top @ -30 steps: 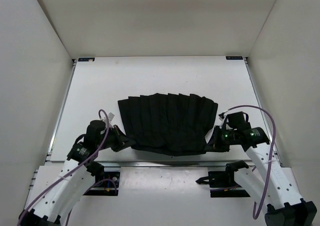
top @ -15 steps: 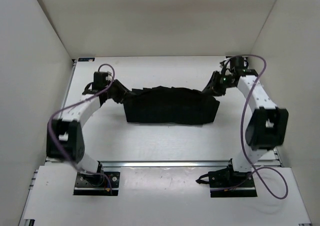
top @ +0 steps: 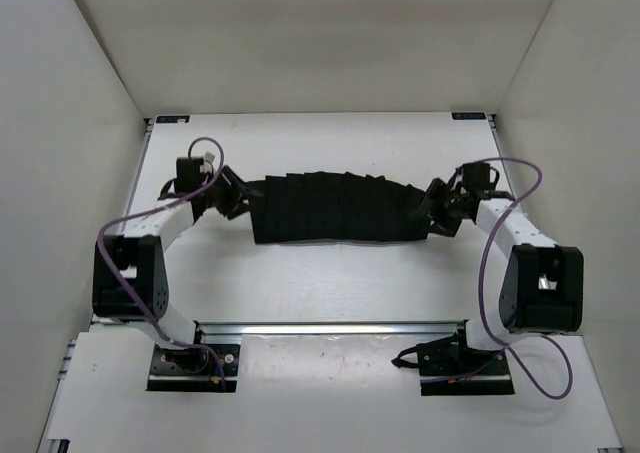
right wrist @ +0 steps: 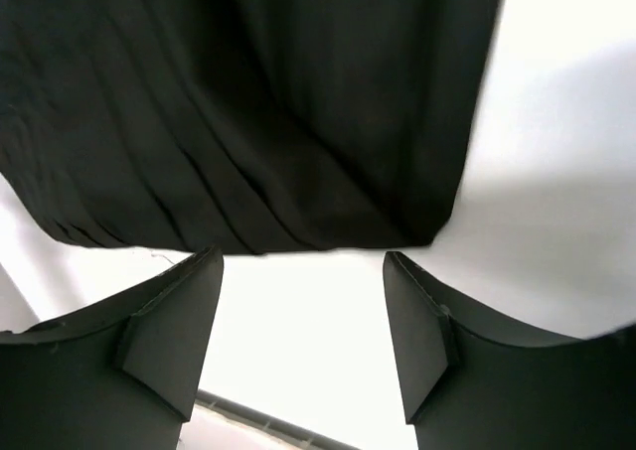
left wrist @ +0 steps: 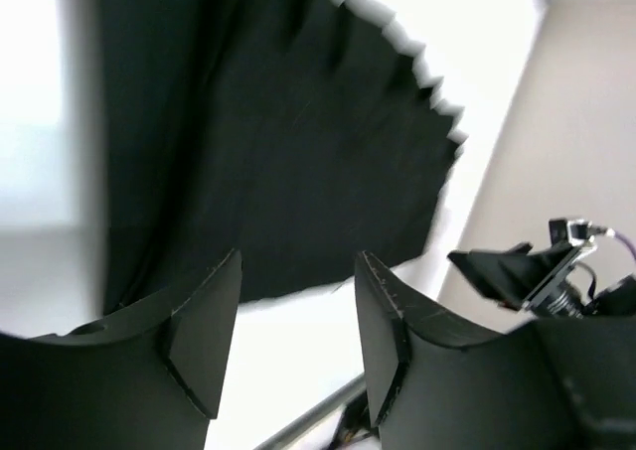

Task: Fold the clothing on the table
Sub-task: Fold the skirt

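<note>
The clothing (top: 335,209) is a black pleated garment lying folded into a wide low band across the middle of the white table (top: 320,278). My left gripper (top: 243,195) sits at its left end, open, with nothing between its fingers. At the right end my right gripper (top: 425,213) is open too and holds nothing. In the left wrist view the clothing (left wrist: 268,142) lies just beyond the open left gripper (left wrist: 298,336), and the right arm's gripper shows at the far edge. The right wrist view has the clothing (right wrist: 248,112) just past the open right gripper (right wrist: 303,336).
White walls enclose the table on three sides. A metal rail (top: 330,326) runs along the near edge, with both arm bases below it. Purple cables loop off each arm (top: 505,173).
Both grippers carried the near edge of the clothing to the far side, folding it over, then opened and let go. The garment now lies as a narrower band.
</note>
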Tool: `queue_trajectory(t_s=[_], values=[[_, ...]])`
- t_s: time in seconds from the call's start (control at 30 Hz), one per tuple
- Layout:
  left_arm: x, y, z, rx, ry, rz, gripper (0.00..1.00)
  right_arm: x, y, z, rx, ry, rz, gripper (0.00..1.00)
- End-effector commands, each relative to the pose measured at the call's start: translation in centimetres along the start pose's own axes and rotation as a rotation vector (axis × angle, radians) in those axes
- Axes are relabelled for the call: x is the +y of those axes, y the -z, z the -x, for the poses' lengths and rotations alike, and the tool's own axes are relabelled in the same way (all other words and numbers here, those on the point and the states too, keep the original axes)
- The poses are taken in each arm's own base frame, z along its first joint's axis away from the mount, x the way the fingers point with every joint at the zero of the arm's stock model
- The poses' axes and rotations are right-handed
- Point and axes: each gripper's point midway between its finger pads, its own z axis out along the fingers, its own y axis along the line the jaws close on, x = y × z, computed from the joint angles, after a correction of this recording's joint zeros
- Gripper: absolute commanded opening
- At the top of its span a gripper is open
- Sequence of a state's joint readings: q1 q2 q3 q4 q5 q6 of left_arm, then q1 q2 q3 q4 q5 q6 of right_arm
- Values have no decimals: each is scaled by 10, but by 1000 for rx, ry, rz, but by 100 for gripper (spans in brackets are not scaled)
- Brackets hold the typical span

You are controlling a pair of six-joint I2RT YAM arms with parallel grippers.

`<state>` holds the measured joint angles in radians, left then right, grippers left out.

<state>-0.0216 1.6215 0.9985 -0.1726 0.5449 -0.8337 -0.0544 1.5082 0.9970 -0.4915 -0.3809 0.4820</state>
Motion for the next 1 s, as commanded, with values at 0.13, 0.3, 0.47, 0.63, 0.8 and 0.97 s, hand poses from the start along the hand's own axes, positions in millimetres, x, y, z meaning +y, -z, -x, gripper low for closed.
queue_trajectory(t_s=[0.13,0.3,0.47,0.63,0.8,0.97], values=[[80,16,-65,-1,-17,189,61,-5,-27,-33,-90,-177,67,63],[99,-3,-72,6,-43,287,58,-7,-49,-26,-129,-326,102,61],[88,-35,-83,48,-60,260,46,-13,-58,-9,-211,-361,73,45],[70,-65,-105,137,-108,208,6,-36,-47,15,-244,-299,40,0],[49,-68,-141,187,-140,148,0,-38,-8,44,-282,-58,35,0],[41,-66,-165,217,-133,107,0,1,31,64,-287,220,22,0]])
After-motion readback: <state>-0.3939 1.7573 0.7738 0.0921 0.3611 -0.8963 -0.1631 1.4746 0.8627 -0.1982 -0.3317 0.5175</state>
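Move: The skirt lies between the open, empty grippers, pleats outward. Its near left corner is about 7 cm back, 1 cm right and 11 cm below the left hand, its far left corner some 6 cm ahead. The near right corner is almost under the right hand, roughly 7 cm down and 1 cm back; the far right corner is about 10 cm ahead of it. The skirt's middle is some 20 cm right of the left hand. Bring the left gripper down and back about 10 cm each onto the skirt's near left corner, shut it there and drag that corner some 9 cm to the right. Meanwhile dip the right gripper back and down, ease forward while turning clockwise, pinch the near right corner, then draw it right and lift it. ##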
